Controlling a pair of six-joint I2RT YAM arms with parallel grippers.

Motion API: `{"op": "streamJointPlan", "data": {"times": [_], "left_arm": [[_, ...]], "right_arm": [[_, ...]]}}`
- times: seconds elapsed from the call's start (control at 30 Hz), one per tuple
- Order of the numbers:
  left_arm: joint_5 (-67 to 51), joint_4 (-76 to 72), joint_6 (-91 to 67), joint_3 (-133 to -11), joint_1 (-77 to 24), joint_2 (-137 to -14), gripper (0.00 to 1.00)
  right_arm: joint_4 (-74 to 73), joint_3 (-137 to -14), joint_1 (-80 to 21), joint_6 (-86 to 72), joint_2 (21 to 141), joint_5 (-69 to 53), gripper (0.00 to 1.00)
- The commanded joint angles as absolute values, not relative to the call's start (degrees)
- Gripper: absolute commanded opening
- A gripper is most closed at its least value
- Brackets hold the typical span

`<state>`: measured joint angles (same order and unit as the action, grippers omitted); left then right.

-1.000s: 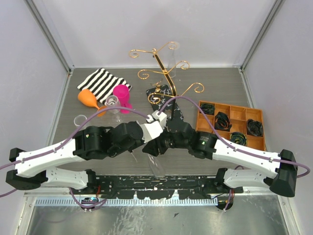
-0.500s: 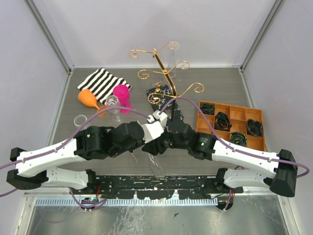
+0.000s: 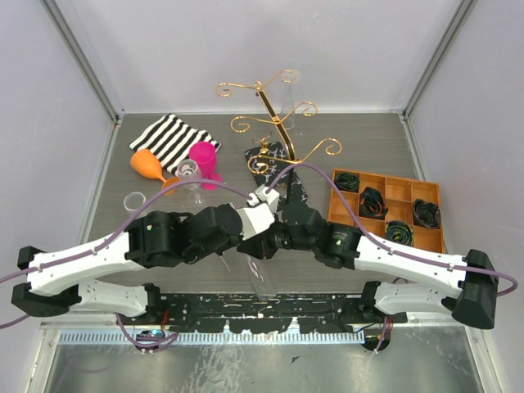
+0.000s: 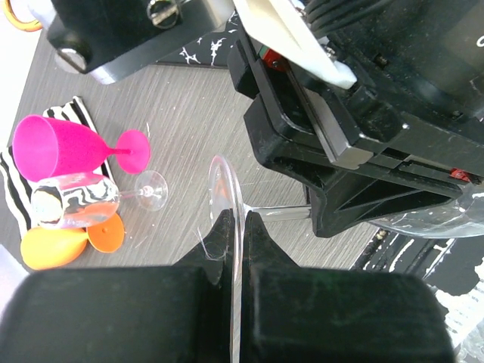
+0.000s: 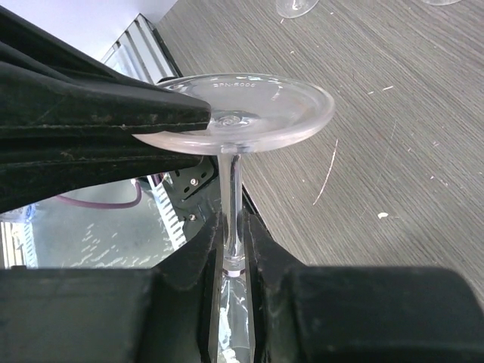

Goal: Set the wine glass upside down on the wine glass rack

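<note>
A clear wine glass [image 3: 264, 278] hangs between my two arms above the table's near middle. My left gripper [image 4: 237, 219] is shut on the rim of its flat foot [image 4: 225, 189], seen edge-on. The foot [image 5: 242, 113] also shows in the right wrist view, with the left fingers [image 5: 113, 113] on it. My right gripper [image 5: 231, 223] has both fingers against the stem [image 5: 232, 189], just above the bowl. The wine glass rack [image 3: 274, 123], gold wire arms on a black marbled base, stands behind the arms at the back middle.
A striped cloth [image 3: 168, 139], an orange glass [image 3: 147, 164], a pink glass [image 3: 203, 160] and a clear glass [image 3: 190, 173] lie at the back left. A small clear cup [image 3: 133, 201] stands nearer. An orange compartment tray [image 3: 385, 209] with black items sits at the right.
The right gripper's fingers have drawn in onto the glass stem. Both arms and the glass have barely moved.
</note>
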<state>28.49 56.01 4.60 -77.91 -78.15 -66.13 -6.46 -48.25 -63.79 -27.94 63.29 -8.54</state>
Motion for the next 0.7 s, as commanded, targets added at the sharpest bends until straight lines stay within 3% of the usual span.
{"op": "streamJointPlan", "data": {"times": [0.0, 0.07, 0.17, 0.3, 0.67], "left_arm": [[31.12, 53.42, 3.32, -78.91, -78.41, -65.36, 0.01], [31.28, 53.00, 3.05, -78.54, -78.40, -64.90, 0.08], [30.66, 51.99, 2.75, -77.81, -78.42, -63.76, 0.26], [29.82, 50.81, 2.22, -77.37, -78.40, -61.99, 0.40], [31.52, 48.90, -0.88, -74.53, -78.40, -54.91, 0.55]], "right_arm": [[-2.03, -47.03, -63.82, -27.76, 60.80, -5.60, 0.01], [-1.32, -46.18, -63.83, -27.94, 59.79, -3.41, 0.01], [-0.75, -45.22, -63.80, -27.73, 58.78, -0.83, 0.00], [-1.27, -44.98, -63.81, -27.41, 58.15, 1.88, 0.01], [-4.50, -44.43, -63.81, -22.54, 54.46, 9.03, 0.01]]}}
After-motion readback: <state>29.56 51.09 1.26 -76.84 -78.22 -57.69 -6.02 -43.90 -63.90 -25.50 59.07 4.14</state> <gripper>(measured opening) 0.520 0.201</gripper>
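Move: The left fingers still pinch the rim of the wine glass's foot; the glass slopes off back and down, its middle about 7 cm back, 3 cm right and 6 cm lower. The right fingers are already shut on its stem. From the right hand the rack's middle is some 25 cm ahead, 4 cm right and 7 cm lower; the already hung glass is about 32 cm ahead, 6 cm right, about level. The pink goblet lies roughly 27 cm ahead, 16 cm left and 18 cm lower. Opening to about half, the left fingers let go of the wine glass's foot and that hand rises some 4 cm, edging left and rolling about 15 degrees with its left side dropping. The right hand keeps its pinch on the stem and draws the glass about 4 cm forward and to the right, out from the left fingers and nearer the rack, sinking slightly and turning some 10 degrees clockwise. ##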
